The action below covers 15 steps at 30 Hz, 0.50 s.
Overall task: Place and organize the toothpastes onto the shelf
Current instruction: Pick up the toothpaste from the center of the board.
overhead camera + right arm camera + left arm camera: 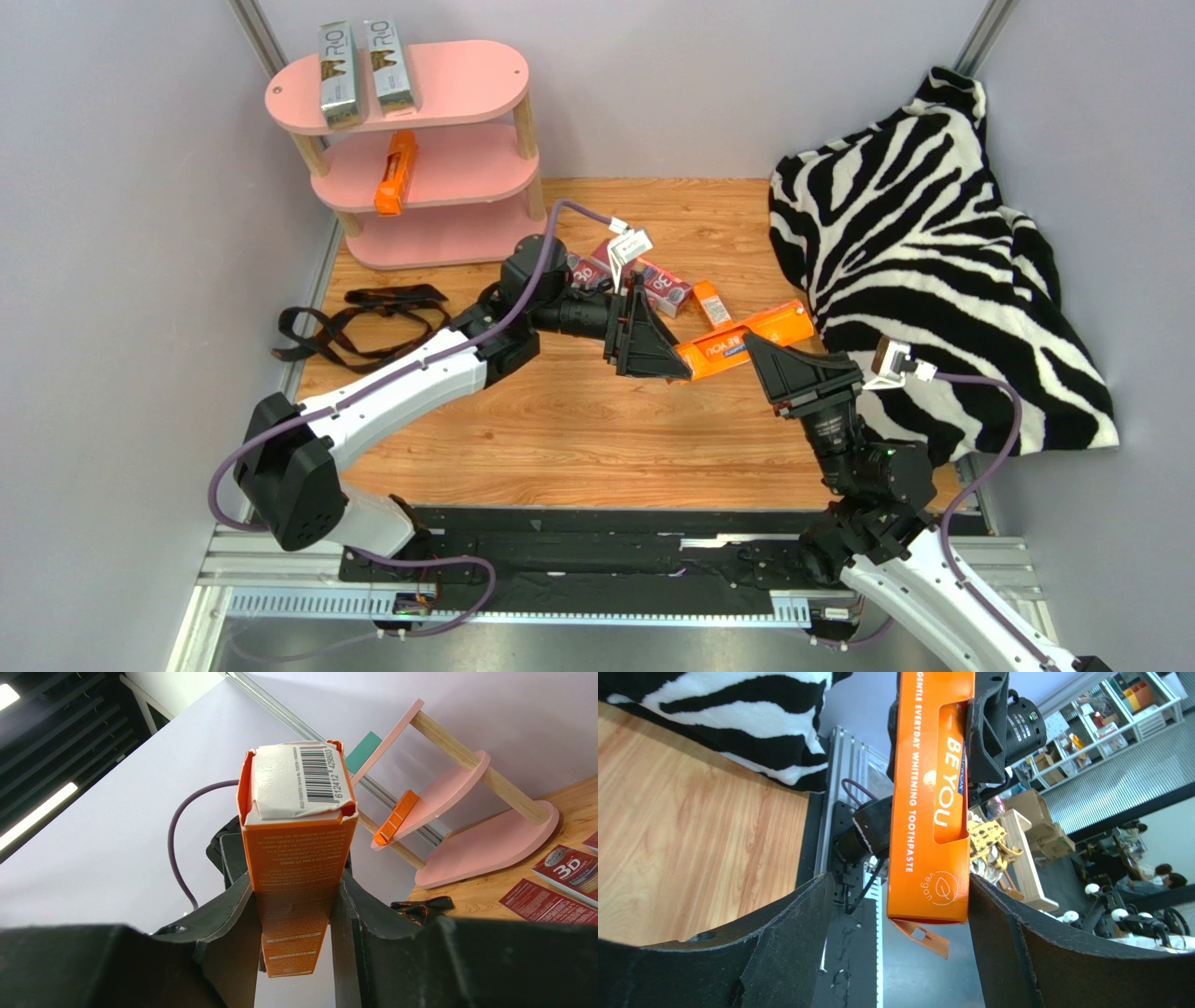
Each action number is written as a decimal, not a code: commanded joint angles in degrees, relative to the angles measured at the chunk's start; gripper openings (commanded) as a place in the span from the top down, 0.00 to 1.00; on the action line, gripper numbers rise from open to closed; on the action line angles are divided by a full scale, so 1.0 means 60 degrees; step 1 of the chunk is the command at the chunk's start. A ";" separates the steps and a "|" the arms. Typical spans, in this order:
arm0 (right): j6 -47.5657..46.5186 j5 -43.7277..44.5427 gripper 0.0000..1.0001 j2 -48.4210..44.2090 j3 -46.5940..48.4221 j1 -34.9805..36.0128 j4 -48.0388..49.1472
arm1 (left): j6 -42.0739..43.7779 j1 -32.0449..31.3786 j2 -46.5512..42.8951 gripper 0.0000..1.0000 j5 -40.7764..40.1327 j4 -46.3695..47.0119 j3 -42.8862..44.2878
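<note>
An orange toothpaste carton hangs above the table between both grippers. My right gripper is shut on one end of it. My left gripper stands open around the other end: one finger is against the carton and a gap shows on the other side. On the pink shelf, two silver-grey cartons lie on the top board and an orange one lies on the middle board. Dark red cartons lie on the wood behind my left gripper.
A black strap lies on the wood at the left, in front of the shelf. A zebra-print cloth is heaped at the right. A small orange piece lies beside the red cartons. Grey walls close in the sides.
</note>
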 commanded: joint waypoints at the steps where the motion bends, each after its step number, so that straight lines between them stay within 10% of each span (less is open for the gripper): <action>1: -0.0125 0.0066 0.68 -0.0208 0.0339 0.0045 0.0301 | 0.0067 -0.0246 0.0132 0.25 0.0209 0.0436 0.0247; 15: -0.0037 0.0198 0.58 -0.0457 0.0251 0.0044 -0.0124 | -0.0475 -0.0261 -0.0102 0.51 0.0049 0.1301 -0.0178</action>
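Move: Between the two hands hangs the orange toothpaste, held near its middle by the right hand: its middle lies about 8 cm to the left hand's right and 3 cm ahead, about level, and only some 1 cm to the right hand's left. On the board, roughly 28 cm below the left hand, lie another orange toothpaste, 22 cm ahead and 9 cm right, and the rightmost red box, 28 cm ahead and 3 cm left. Closing from wide open to about half, the left fingers pinch the near end of the orange toothpaste from both sides while that hand eases back about 1 cm, nearly in place. The right hand stays put and keeps its hold on the toothpaste's middle, its fingers barely changing though their gripping effort drops at the very end. ##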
